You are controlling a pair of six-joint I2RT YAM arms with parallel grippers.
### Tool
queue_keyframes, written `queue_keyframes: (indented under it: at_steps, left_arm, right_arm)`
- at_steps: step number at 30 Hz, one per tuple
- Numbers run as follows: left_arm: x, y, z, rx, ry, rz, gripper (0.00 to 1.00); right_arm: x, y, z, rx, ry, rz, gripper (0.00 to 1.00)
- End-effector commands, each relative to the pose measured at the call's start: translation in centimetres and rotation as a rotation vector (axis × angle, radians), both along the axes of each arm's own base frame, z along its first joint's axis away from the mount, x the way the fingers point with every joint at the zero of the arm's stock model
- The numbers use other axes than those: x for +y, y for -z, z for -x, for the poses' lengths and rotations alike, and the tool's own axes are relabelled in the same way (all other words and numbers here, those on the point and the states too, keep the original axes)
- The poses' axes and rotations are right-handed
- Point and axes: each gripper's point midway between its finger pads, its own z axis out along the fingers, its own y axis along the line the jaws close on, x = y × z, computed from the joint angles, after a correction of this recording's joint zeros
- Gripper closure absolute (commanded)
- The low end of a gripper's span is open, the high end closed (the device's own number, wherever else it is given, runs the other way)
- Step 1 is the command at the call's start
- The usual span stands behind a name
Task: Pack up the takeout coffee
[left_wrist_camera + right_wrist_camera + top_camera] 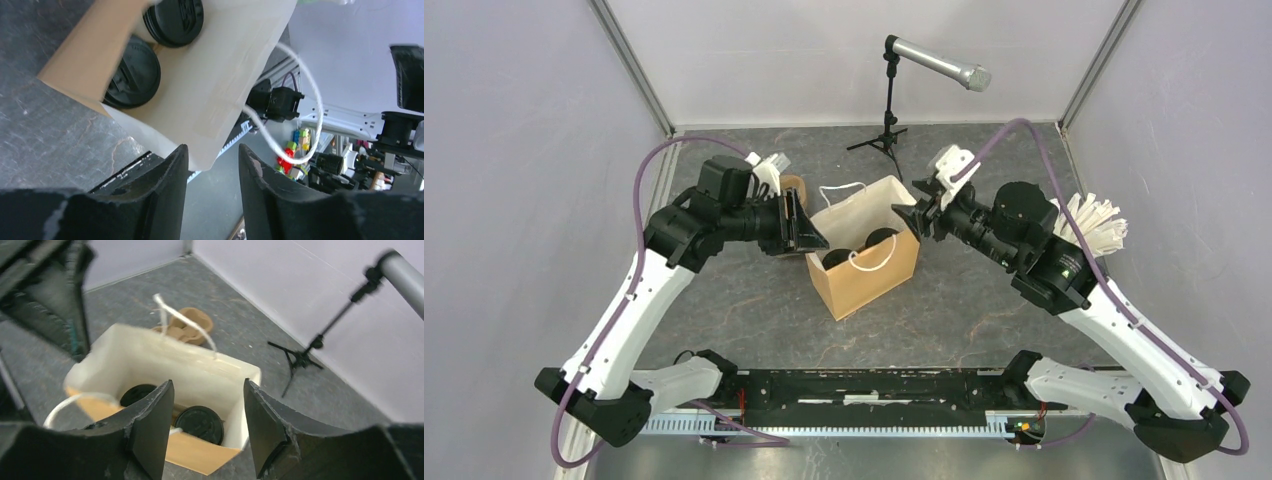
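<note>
Two takeout coffee cups stand inside the open brown paper bag [869, 282]. Only their black lids [836, 258] [881, 238] show. My left gripper [812, 234] hovers at the bag's left rim and is open. In the left wrist view the bag's wall [210, 75] has its corner just past the fingertips [177, 157], with nothing gripped, and both lids [132, 75] [174, 20] show. My right gripper [916, 218] is open at the bag's right rim. The right wrist view looks down into the bag [165, 360] at the lids [200, 424] [137, 394].
The brown cardboard carrier [792, 184] sits behind the left gripper and also shows as the carrier [187, 322] beyond the bag. A microphone on a stand [889, 110] is at the back. White wrapped straws [1096, 225] poke up behind the right arm. The bag's white handles [300, 125] hang loose.
</note>
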Motion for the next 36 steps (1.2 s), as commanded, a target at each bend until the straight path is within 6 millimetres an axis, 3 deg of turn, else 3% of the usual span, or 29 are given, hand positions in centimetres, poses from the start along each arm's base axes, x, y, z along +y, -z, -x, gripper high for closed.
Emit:
queue_keyframes:
  at_steps: [1,4,9,15,21,25,31,33,36]
  left_arm:
    - [0.8,-2.9,-1.6,-0.148,-0.009,-0.029,0.48]
    - [1.2,-4.4,-2.0,-0.219,-0.009,-0.047,0.37]
    - [2.7,-6.5,-2.5,-0.36,-0.039,-0.094,0.0]
    - [4.4,-6.8,-1.3,-0.406,-0.05,-0.14,0.0]
    - [6.9,-4.8,0.4,-0.426,-0.101,-0.196,0.0]
    - [8.0,-4.1,0.9,-0.45,-0.119,-0.232,0.0]
    - [8.9,-3.1,1.0,-0.467,-0.108,-0.289,0.0]
    - [8.9,-2.8,1.1,-0.47,-0.094,-0.294,0.0]
    - [8.9,-2.5,1.2,-0.469,-0.081,-0.304,0.0]
  right_arm:
    - [-4.8,-2.1,-3.3,0.124,0.395,-0.162,0.39]
    - [-9.4,0.1,-4.0,0.234,0.692,-0.133,0.37]
    - [-15.0,1.4,-4.2,0.242,0.984,0.047,0.37]
    - [-20.9,2.5,-5.6,0.366,1.151,0.159,0.4]
    - [-26.9,6.7,-5.5,0.637,1.234,0.223,0.53]
    - [-28.2,8.8,-3.4,0.738,1.273,0.193,0.53]
    - [-29.4,11.7,-1.2,0.828,1.31,0.183,0.62]
    - [-29.9,12.4,-1.1,0.836,1.333,0.205,0.62]
    - [-29.9,12.0,-2.6,0.774,1.279,0.232,0.64]
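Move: Standing in the green cup, the straws are some 37 cm to the right of the right hand, about 3 cm ahead and 30 below. A red-and-blue block sits about 11 cm farther out than the straws and 11 cm to their left; the packed bag is under this hand, its middle roughly 6 cm left, 2 cm ahead. From the left hand the straws lie about 49 cm right and 9 ahead, the bag's middle 7 right and 6 ahead. Leaving the bag, the right hand sweeps some 30 cm right towards the straws, bowing forward and coming back, and sinks about 12 cm, mostly late; it swings clockwise, tips steeply down and partly narrows its empty fingers. The left hand rises beside the bag and opens wide, then backs off left, easing down a little and tilting further downward. ##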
